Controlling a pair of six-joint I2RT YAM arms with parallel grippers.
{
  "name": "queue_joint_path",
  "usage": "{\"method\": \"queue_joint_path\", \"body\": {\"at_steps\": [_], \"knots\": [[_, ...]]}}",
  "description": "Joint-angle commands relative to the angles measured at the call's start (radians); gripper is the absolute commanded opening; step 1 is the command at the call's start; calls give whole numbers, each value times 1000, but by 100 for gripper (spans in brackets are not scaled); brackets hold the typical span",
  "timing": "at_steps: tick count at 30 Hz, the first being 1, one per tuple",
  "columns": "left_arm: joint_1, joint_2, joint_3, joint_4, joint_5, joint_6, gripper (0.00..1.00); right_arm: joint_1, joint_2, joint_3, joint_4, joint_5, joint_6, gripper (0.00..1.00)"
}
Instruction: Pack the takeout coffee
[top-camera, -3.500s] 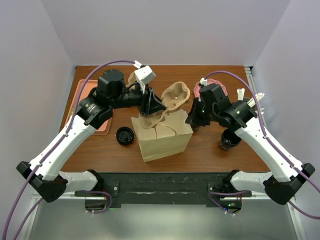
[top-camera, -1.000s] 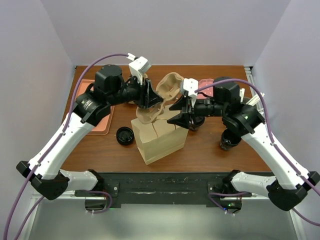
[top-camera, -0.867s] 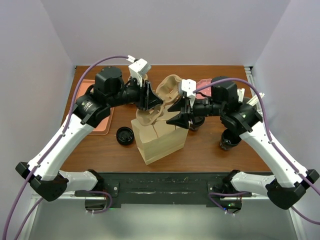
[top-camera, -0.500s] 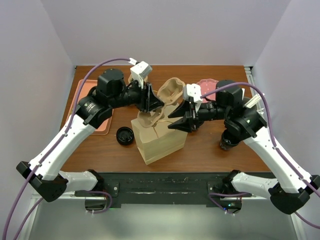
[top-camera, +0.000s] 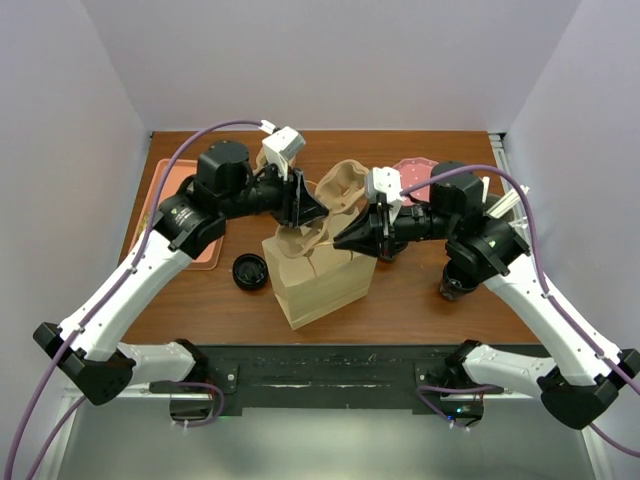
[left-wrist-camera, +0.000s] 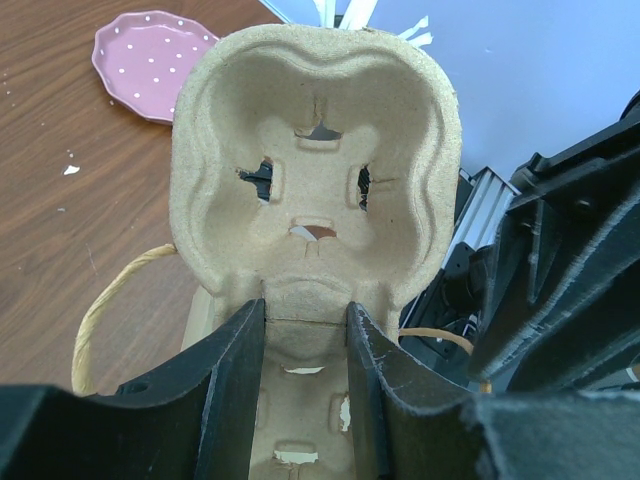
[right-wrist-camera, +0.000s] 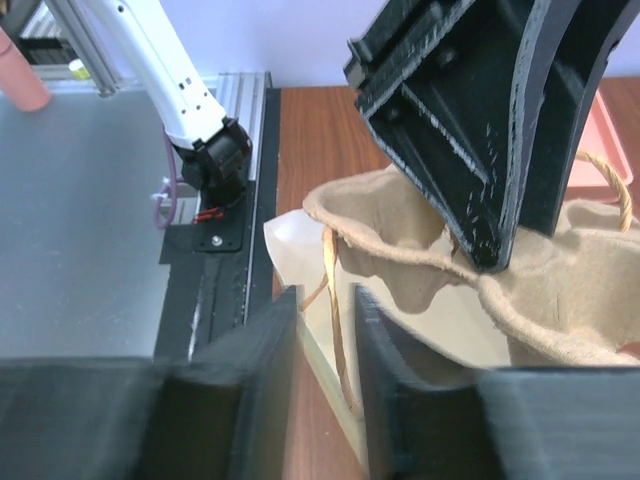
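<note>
One takeout coffee (top-camera: 250, 271), black with a black lid, stands on the table left of the tan paper bag (top-camera: 320, 285). A second one (top-camera: 455, 283) is partly hidden under my right arm. My left gripper (top-camera: 305, 212) (left-wrist-camera: 305, 310) is shut on the middle ridge of the tan pulp cup carrier (left-wrist-camera: 310, 150), holding it tilted over the bag's mouth. My right gripper (top-camera: 342, 240) (right-wrist-camera: 327, 300) stands at the bag's right rim (right-wrist-camera: 300, 240). A twine handle (right-wrist-camera: 335, 330) lies between its narrowly open fingers.
A pink dotted plate (top-camera: 412, 172) (left-wrist-camera: 150, 60) lies at the back right. A pink tray (top-camera: 205, 255) sits at the left under my left arm. The two grippers are close together above the bag.
My right gripper has moved left to the bag's rim and its fingers have opened slightly. The left gripper still holds the carrier in nearly the same place.
</note>
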Motion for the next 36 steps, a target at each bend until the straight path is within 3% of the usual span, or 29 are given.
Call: {"method": "queue_joint_path", "body": {"at_steps": [1,3,22,36], "knots": [[-3,-36,-30,29,22,-13,0,6,0,11,66,-20,5,5],[-1,-41,-37,28,17,-13,0,6,-8,8,55,-3,-2,0],[-3,-56,-56,-49,-15,10,0,6,-152,-155,178,48,47,0],[-4,-96,-169,107,39,-46,0,8,-160,-164,201,28,45,0]]}}
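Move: The bag's near handle stands upright between the right fingertips, within about 1 cm of them. From that hand the drink carrier's waist is some 5 cm ahead and 3 cm left at about its height, and the bag's mouth 1 cm ahead, 4 cm left and roughly 8 cm below. The left hand, already holding the carrier by that waist, has the mouth about 4 cm back and 8 cm below, and the near handle 5 cm back and 4 cm right. The bag's near handle is pinched as the right fingers close fully on it, then drawn back and to the right by some 2 cm, away from the carrier, and held there. Meanwhile the left hand keeps its grip on the carrier and lowers it about 3 cm, easing slightly back, towards the bag's mouth. ##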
